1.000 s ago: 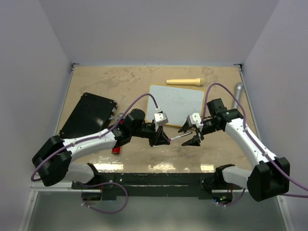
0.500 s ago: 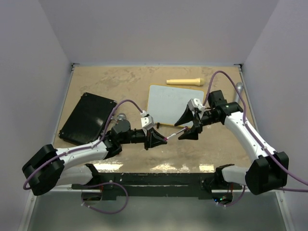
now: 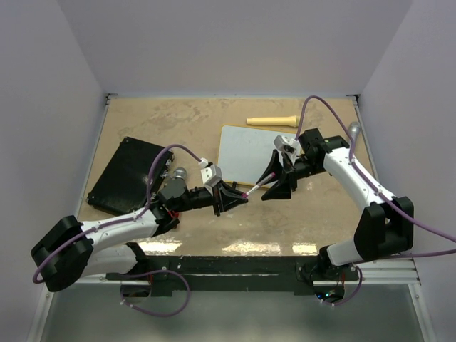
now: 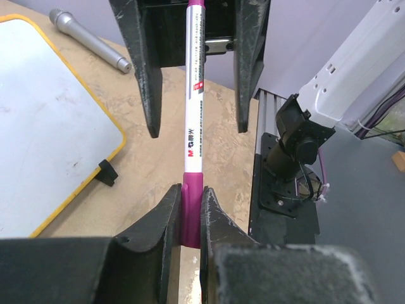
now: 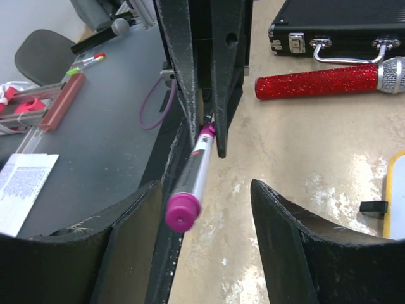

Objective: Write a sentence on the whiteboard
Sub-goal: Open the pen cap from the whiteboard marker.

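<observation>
A white marker (image 4: 194,126) with magenta ends hangs above the table between both grippers. My left gripper (image 4: 190,193) is shut on its near magenta end. My right gripper (image 5: 205,187) is open, its fingers on either side of the marker's far end (image 5: 183,212) with gaps showing. In the top view the left gripper (image 3: 239,197) and right gripper (image 3: 274,182) face each other just in front of the whiteboard (image 3: 249,153). The board lies flat with a yellow rim, and no sentence shows on its face.
A black case (image 3: 128,174) lies at the left. A red glitter microphone (image 5: 316,79) rests beside it, under the left arm. A yellow microphone lies behind the board, and a silver microphone (image 3: 354,132) sits at the right wall.
The right gripper has moved back toward the board and now straddles the marker's far end. The left arm has risen, and the marker tilts up to the right.
</observation>
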Available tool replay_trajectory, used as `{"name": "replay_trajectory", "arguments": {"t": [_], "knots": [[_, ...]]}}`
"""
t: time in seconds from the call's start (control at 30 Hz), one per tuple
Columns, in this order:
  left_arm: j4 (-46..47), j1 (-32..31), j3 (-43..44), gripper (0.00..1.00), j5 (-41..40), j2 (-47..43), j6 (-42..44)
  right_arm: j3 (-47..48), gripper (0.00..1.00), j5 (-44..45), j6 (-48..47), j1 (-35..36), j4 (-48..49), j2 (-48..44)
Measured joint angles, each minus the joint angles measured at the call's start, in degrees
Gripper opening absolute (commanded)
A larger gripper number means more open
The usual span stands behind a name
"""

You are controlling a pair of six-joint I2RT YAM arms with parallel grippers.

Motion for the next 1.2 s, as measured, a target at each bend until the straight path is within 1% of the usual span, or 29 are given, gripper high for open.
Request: {"name": "replay_trajectory", "arguments": {"t": [0.33, 0.43, 0.63, 0.7, 0.73, 0.8, 0.83, 0.87, 1.03, 1.2], "knots": [[0.3, 0.3, 0.2, 0.00, 0.5, 3.5, -0.5, 0.3, 0.57, -0.3, -1.0, 0.5, -3.2, -0.2], [0.3, 0.3, 0.4, 0.00, 0.7, 4.5, -1.0, 0.4, 0.55, -0.3, -1.2, 0.9, -3.3, -0.1], [0.4, 0.3, 1.0, 0.00, 1.6, 5.0, -1.2, 0.4, 0.46, -0.3, -1.1, 1.6, -3.1, 0.0], [0.4, 0.3, 1.1, 0.00, 1.9, 5.0, -1.2, 0.4, 0.38, -0.3, -0.9, 1.8, -2.8, 0.0], [0.4, 0.3, 1.2, 0.00, 2.2, 5.1, -1.3, 0.4, 0.28, -0.3, -0.7, 1.9, -2.4, 0.0], [0.4, 0.3, 1.3, 0.00, 2.6, 5.1, -1.3, 0.4, 0.17, -0.2, -0.6, 1.9, -1.8, 0.0], [0.5, 0.2, 1.5, 0.00, 3.0, 5.1, -1.4, 0.4, 0.02, -0.2, -0.3, 1.9, -1.3, 0.0], [0.5, 0.1, 1.5, 0.00, 3.3, 5.1, -1.5, 0.4, 0.00, -0.1, -0.2, 1.9, -0.9, 0.0], [0.0, 0.1, 1.6, 0.00, 3.0, 5.1, -1.5, 0.5, 0.00, 0.9, 1.0, 2.0, 1.9, -0.1], [-0.8, 0.2, 1.6, 0.00, 2.2, 3.9, 1.0, 1.2, 0.00, 2.2, 6.0, 2.5, 5.7, -1.3]]}}
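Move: The marker sticks out from the left hand's pinch towards the right: its middle lies about 6 cm to that hand's right, 2 cm ahead and 1 cm higher. For the right hand the barrel is already between the open fingers, its middle roughly 1 cm back, 1 cm left and 1 cm up. From the right hand the whiteboard's middle is about 24 cm ahead, 2 cm right and 21 cm below; the red microphone is some 5 cm ahead, 28 cm left and 19 cm below. The right fingers close from wide open and pinch the marker's white barrel from both sides, after that hand eases back about 1 cm; it then comes forward again, ending roughly 1 cm farther left, towards the left hand. The left hand keeps its pinch on the magenta capped end while sinking about 2 cm early on and then staying nearly level, rising slightly at the end. ##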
